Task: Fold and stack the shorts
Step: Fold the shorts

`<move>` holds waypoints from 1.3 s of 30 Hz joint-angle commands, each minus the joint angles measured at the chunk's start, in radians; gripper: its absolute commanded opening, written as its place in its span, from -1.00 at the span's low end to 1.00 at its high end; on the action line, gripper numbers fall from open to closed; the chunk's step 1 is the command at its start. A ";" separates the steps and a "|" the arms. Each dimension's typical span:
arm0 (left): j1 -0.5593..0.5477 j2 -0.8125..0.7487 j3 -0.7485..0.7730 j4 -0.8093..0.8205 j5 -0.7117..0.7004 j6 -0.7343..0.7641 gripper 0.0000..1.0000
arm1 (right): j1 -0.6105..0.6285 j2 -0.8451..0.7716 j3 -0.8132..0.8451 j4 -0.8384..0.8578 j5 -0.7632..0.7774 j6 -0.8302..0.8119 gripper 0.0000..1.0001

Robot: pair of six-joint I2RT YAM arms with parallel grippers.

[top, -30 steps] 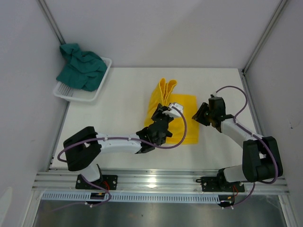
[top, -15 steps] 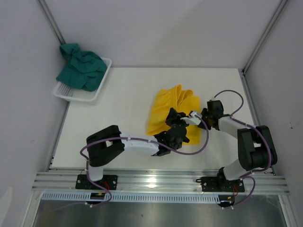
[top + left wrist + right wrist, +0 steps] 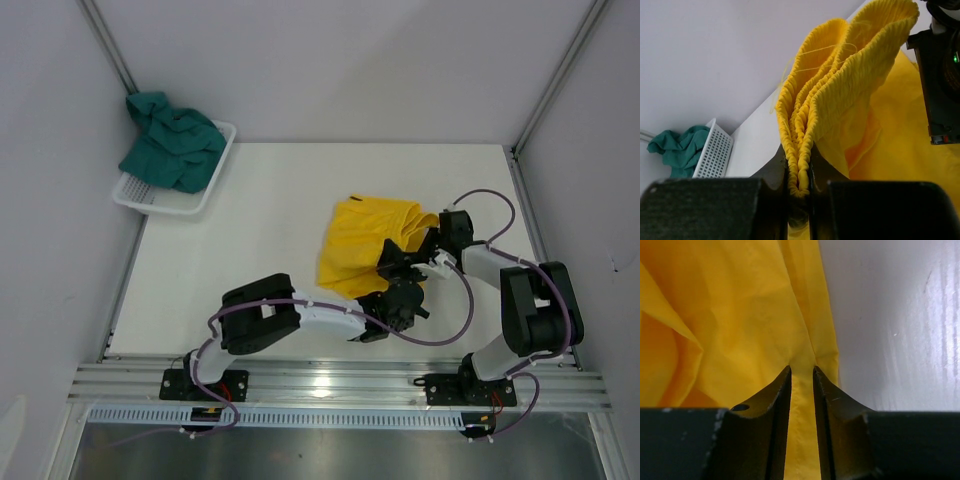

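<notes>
The yellow shorts [image 3: 362, 243] lie bunched at the table's middle right. My left gripper [image 3: 397, 262] reaches over them from the near side. In the left wrist view it [image 3: 799, 177] is shut on the gathered elastic waistband [image 3: 840, 85], which rises in folds above the jaws. My right gripper [image 3: 428, 244] is at the shorts' right edge. In the right wrist view it [image 3: 802, 371] has its jaws drawn close on a strip of the yellow fabric [image 3: 740, 315], with creases running out from the tips. The teal shorts [image 3: 172, 140] sit heaped in the basket.
The white mesh basket [image 3: 150, 203] stands at the far left corner, also seen in the left wrist view as the basket [image 3: 715, 152] with the teal shorts [image 3: 677, 150]. Grey walls close in left, back and right. Both arms' cables loop near the shorts.
My left arm swung right, carrying the waistband across the shorts, which went from flat to bunched. My right gripper lowered at the shorts' right edge and narrowed onto the fabric.
</notes>
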 commanded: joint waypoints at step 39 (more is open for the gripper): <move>0.348 -0.772 -0.318 -0.690 0.835 -1.040 0.98 | -0.209 0.009 -0.019 0.210 -0.436 0.120 0.21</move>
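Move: The left hand holds the pinched waistband of the shorts. The strip where it is to be laid, just inside the shorts' right edge, is about 4 cm ahead, 3 cm to the right and 16 cm below. From the same hand the right gripper is some 5 cm ahead, 9 cm right and 16 cm lower; the dark label is roughly 15 cm ahead, 10 cm left and 17 cm down. The right hand has the shorts' right edge just under its fingertips, and the laying strip about 6 cm to its left, 1 cm back. Down a couple of centimetres over the right side of the folded shorts, the left hand eases, opens wide and lets go of the waistband, then draws back about 4 cm and swings up and left, away from the cloth, fingers tipping down some 30 degrees as it rolls. The right hand stays low at the edge, then rises slightly and forward, its fingers opening further. ##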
